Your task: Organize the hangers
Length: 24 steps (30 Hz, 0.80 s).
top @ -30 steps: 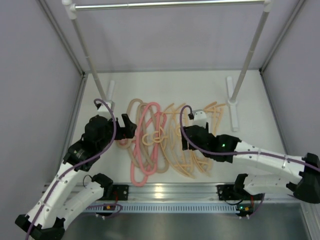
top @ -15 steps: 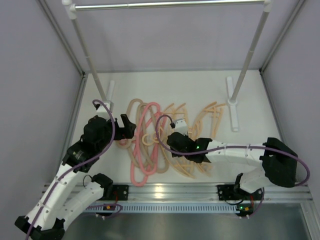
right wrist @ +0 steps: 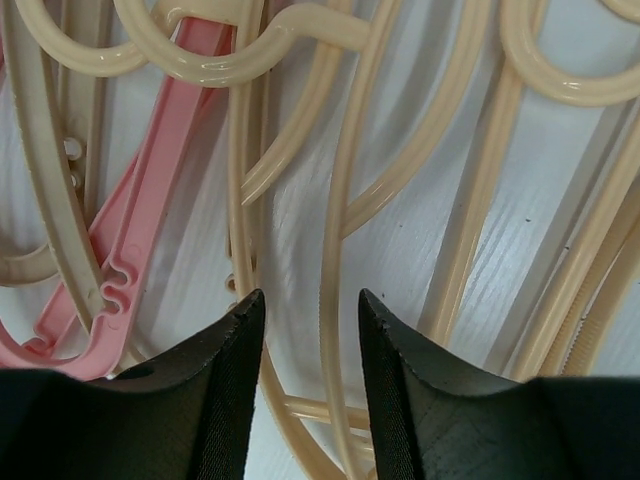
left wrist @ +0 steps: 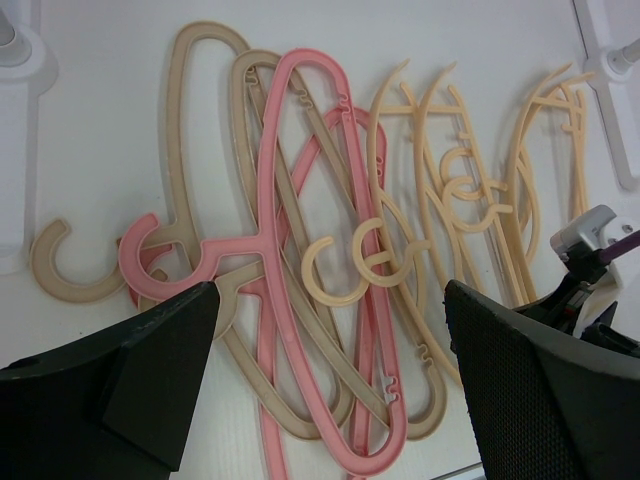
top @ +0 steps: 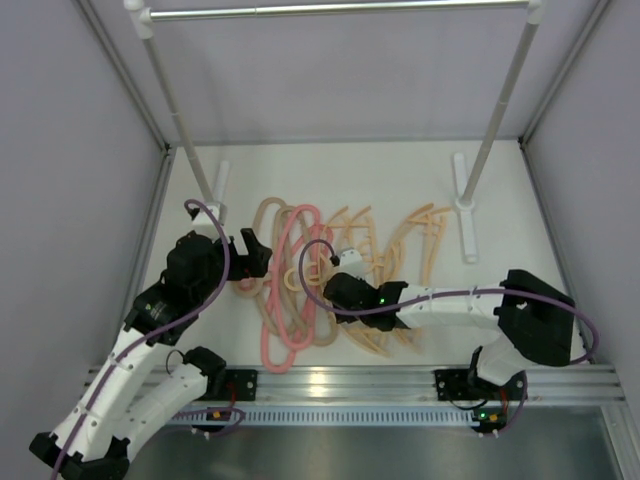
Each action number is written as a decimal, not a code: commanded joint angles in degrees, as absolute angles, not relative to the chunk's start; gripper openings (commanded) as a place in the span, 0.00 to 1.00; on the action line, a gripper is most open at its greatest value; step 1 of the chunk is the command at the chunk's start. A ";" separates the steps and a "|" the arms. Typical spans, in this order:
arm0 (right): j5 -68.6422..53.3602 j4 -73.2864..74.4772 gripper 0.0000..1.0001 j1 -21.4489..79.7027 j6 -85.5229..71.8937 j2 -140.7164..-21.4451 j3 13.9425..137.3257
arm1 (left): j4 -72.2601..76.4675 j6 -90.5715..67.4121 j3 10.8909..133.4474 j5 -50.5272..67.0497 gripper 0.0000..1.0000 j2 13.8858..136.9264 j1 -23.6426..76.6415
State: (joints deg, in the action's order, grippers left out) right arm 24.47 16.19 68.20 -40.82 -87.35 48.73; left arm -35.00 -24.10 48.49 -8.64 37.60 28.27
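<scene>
The hangers [top: 330,275] lie in an overlapping pile on the white table. Beige ones [left wrist: 200,130] and pink ones [left wrist: 275,200] lie to the left, peach ones [top: 410,240] to the right. My right gripper [right wrist: 312,300] is down on the pile's middle and open. Its jaws stand on either side of a thin peach hanger bar [right wrist: 335,250], with a gap on each side. A pink hanger [right wrist: 150,270] lies just to its left. My left gripper [left wrist: 330,300] hangs wide open above the pile's left edge [top: 255,255], holding nothing.
A grey metal rail [top: 340,10] on white posts [top: 175,110] spans the back, with its feet [top: 465,205] on the table. Grey walls close in both sides. An aluminium rail [top: 330,385] runs along the near edge.
My right arm has swung left and dropped onto the middle of the pile, and its jaws have narrowed around a peach bar. The left arm has not moved.
</scene>
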 commanded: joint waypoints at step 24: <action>29.70 20.37 0.00 69.52 -40.87 -77.90 49.65 | -35.07 -24.61 47.81 -10.11 0.98 36.56 28.12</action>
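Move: The right hand, half open, hangs with the near stretch of a light tan hanger's bar almost under its fingers: about 1 cm to the right, level with it fore and aft, some 2 cm below. That hanger's hook lies about 7 cm ahead and 5 cm left; another tan bar runs about 3 cm left, level, and the pink hanger's middle is 4 cm ahead, 9 cm left. For the left hand that bar stretch is roughly 17 cm right, 5 cm back, 21 cm below. The right hand sinks straight down about 2 cm onto the light tan hanger, its wrist angle nearly unchanged, while the half-open fingers close from either side and pinch the bar's near stretch. Once they are shut on the bar, the hand turns upward with gathering speed and climbs about 3 cm, away from the table and keeping the pinch. ##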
